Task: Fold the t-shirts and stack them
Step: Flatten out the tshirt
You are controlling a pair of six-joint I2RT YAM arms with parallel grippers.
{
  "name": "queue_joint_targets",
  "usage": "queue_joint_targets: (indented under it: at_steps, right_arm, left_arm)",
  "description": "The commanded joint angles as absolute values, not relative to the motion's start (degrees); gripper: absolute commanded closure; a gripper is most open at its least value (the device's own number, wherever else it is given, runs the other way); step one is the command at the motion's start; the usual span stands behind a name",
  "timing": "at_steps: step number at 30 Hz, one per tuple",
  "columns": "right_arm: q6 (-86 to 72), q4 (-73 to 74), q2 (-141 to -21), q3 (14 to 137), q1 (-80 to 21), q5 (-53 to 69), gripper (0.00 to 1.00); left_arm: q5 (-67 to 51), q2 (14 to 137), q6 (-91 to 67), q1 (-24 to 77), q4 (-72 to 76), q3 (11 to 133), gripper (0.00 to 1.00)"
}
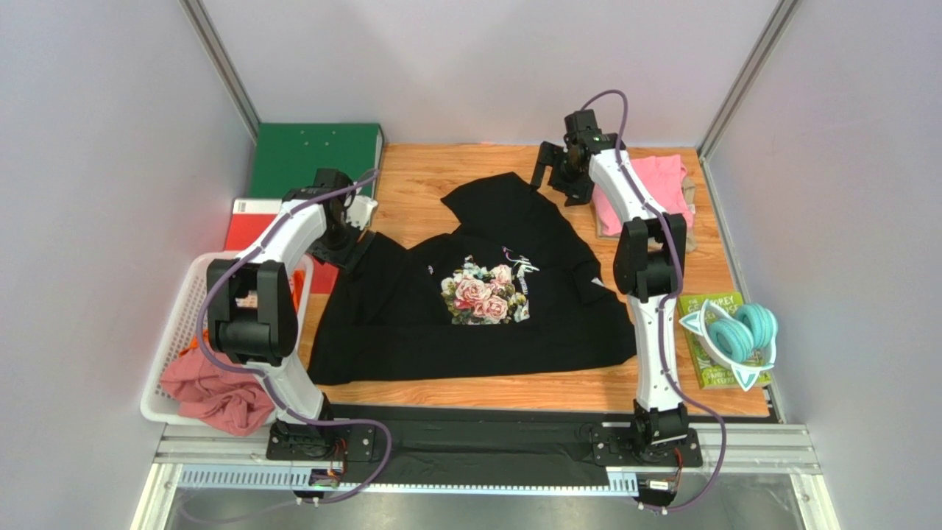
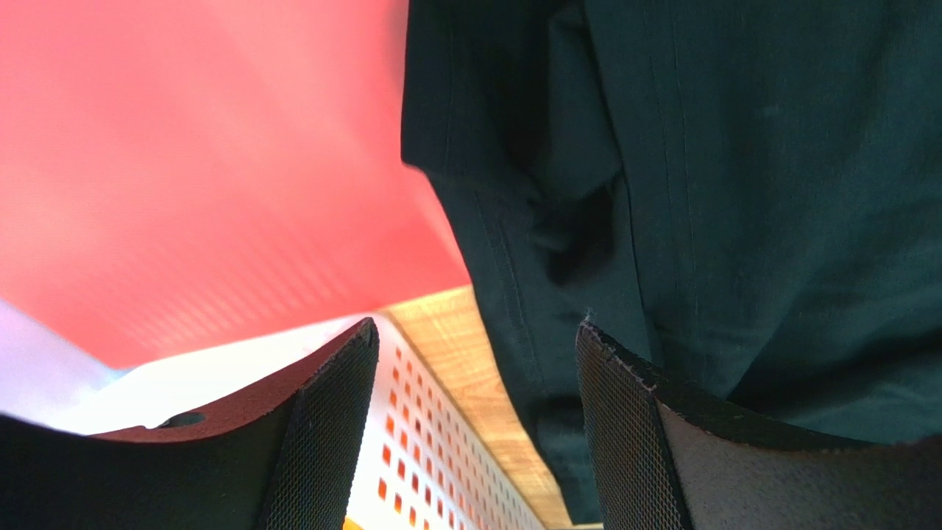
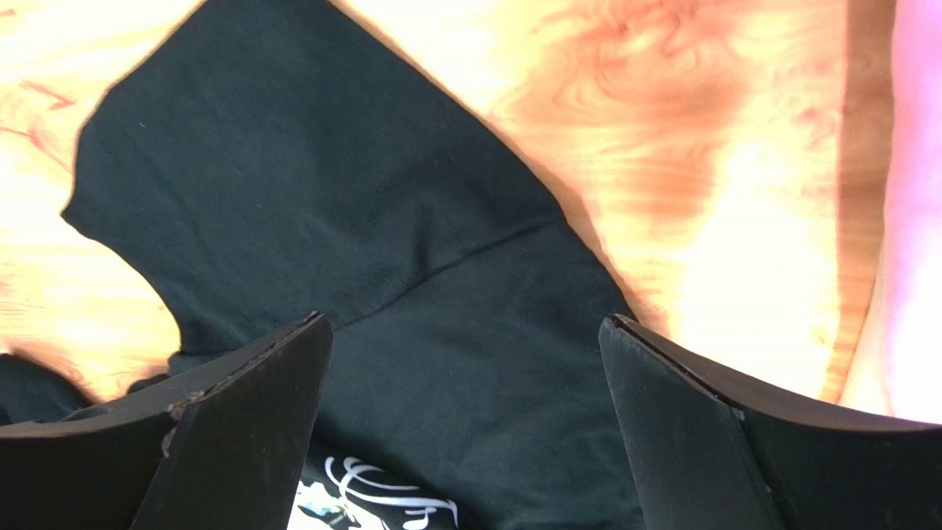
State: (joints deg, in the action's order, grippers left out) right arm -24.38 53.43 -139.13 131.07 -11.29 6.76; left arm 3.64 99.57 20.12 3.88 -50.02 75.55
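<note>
A large black t-shirt (image 1: 475, 309) with a pink-rose print lies spread on the wooden table (image 1: 708, 265), one sleeve pointing to the back. My left gripper (image 1: 354, 237) hovers open over the shirt's left edge. In the left wrist view the black cloth (image 2: 708, 199) fills the right side, and nothing sits between the fingers of my left gripper (image 2: 475, 331). My right gripper (image 1: 550, 171) stands open above the back sleeve (image 3: 332, 188), jaws wide around nothing (image 3: 464, 320). A folded pink t-shirt (image 1: 658, 182) lies at the back right. A dusty-rose t-shirt (image 1: 221, 398) lies in the basket.
A white perforated basket (image 1: 177, 320) stands at the left edge, beside a red binder (image 1: 252, 226) and a green binder (image 1: 315, 155) behind it. Teal cat-ear headphones (image 1: 735, 337) rest on a green packet at the right. Grey walls close in on both sides.
</note>
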Motion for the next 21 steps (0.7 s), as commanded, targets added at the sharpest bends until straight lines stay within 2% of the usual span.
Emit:
queue_joint_targets:
  at_steps: [1,21]
  right_arm:
    - [-23.4,49.8,-137.2,129.6,-12.6,9.2,0.0]
    - [-21.9,45.4,-143.4,135.0,-8.8,16.7,0.0]
  left_arm:
    - [2.0,102.2,18.5,3.9,-49.6,79.3,0.27]
    - [0.3,118.0,17.2,3.9,-53.0,92.6,0.27]
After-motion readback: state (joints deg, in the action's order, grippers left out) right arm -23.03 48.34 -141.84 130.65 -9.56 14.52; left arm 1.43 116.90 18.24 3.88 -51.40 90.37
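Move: The tip of the t-shirt's left sleeve lies roughly 8 cm ahead of the left hand, 4 cm to its right and 5 cm below. The red folder's middle is about 7 cm ahead and 10 cm to the left, and the basket some 17 cm back and 24 cm to the left. From the right hand, the t-shirt's far corner is about 6 cm ahead, 9 cm to the left and 6 cm lower. The pink stack is level, 19 cm to the right. The left hand heads for the left sleeve, going some 5 cm forward and nearly 4 cm down beside the red folder, its fingers still well open and pointing down; it ends close over the cloth edge, with no contact to be seen. The right hand, wide open, hovers by the far flap: it eases down and about 2 cm left, then forward and partly back right. ##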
